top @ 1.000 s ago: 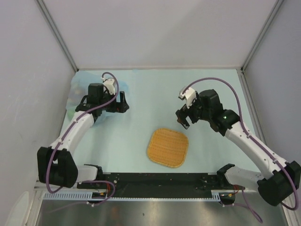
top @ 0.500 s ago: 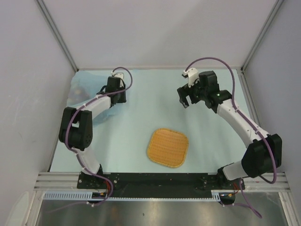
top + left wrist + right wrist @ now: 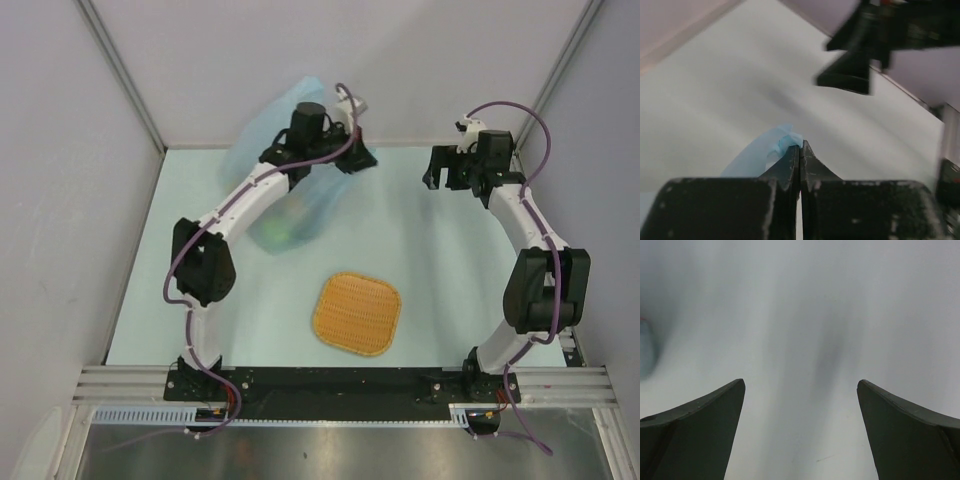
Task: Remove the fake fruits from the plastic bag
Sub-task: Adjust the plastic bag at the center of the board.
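The pale blue plastic bag [image 3: 308, 205] hangs in the air at the back of the table, left of centre. Green and yellow fake fruits [image 3: 279, 232] show dimly through its lower end. My left gripper [image 3: 360, 160] is raised and shut on a pinch of the plastic bag [image 3: 784, 144]. In the left wrist view that left gripper [image 3: 800, 146] shows its jaws pressed together with blue film at the tips. My right gripper [image 3: 441, 172] is at the back right, apart from the bag. In its wrist view the right gripper [image 3: 800, 387] is open and holds nothing.
A woven orange tray [image 3: 357, 313] lies on the pale mat in front of centre. White walls stand close behind and beside the table. A blurred dark shape [image 3: 855, 65], seemingly the other arm, fills the upper right of the left wrist view.
My left gripper has shut on the bag and lifted it from the far left corner up toward the back centre. The right arm has swung back and to the right, still open.
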### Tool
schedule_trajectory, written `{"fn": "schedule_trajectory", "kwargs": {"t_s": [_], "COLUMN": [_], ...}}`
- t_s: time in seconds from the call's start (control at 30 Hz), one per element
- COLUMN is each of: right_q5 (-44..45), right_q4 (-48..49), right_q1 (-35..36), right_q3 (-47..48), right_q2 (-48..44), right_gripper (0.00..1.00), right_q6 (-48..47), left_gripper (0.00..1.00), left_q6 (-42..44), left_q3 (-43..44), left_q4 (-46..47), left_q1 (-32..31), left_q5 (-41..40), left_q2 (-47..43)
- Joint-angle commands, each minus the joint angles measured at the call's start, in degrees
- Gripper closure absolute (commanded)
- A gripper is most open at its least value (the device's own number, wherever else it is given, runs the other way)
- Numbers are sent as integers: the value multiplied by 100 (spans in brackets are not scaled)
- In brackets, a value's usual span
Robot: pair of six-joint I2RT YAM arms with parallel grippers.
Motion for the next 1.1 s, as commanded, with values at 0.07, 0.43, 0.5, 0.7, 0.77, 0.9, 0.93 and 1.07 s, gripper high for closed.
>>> {"fn": "schedule_trajectory", "kwargs": {"t_s": [0.07,0.43,0.5,0.7,0.77,0.9,0.93,1.07], "right_q5": [-447,-1774,-1582,-255,464,1168,1248,1337], "right_q4": [159,283,204,633,852,1003,1003,1056], "right_q1": [-47,479,1041,1956,2132,2186,2160,2001], "right_q3": [201,709,737,728,781,895,904,886], "right_q2": [-286,-278,-304,20,161,565,601,662], "right_gripper": [0,0,0,0,0,0,0,0], "right_q6": [-26,-490,-1201,-1837,-1959,-2030,-2021,-2012], "left_gripper": [100,100,100,100,100,100,100,100], "left_q6": [447,2101,2084,2057,2084,2049,2040,2049], "left_q3": [-262,-3557,-3682,-3840,-3893,-4007,-4025,-4007], "left_q4": [-979,-2222,-2195,-2221,-2239,-2248,-2239,-2239], "left_q1": [-406,166,166,166,166,166,166,166], "left_q5": [1490,163,127,66,66,66,57,13], "left_q2": [-480,-3285,-3497,-3716,-3778,-3918,-3928,-3963]}}
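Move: My left hand still pinches the plastic bag's corner; the board's centre lies about 12 cm back of it, 5 cm left and 26 cm down. From that hand the fruit lump is some 7 cm back, 19 cm left and 23 cm down, the basket about 28 cm straight back and 26 cm down. From my open right hand the bag's middle is roughly 30 cm left, 2 cm back and 7 cm lower, the basket about 29 cm back, 20 cm left and 18 cm down. Keeping the bag corner pinched, I swing my left hand back and briefly right, then draw it back, left and lower, hauling the corner about 19 cm towards my bases, nearer the basket. My right hand lingers, then sweeps some 18 cm left towards the bag, rising and turning counter-clockwise, and finally eases forward and down over its right side, fingers wide open. ##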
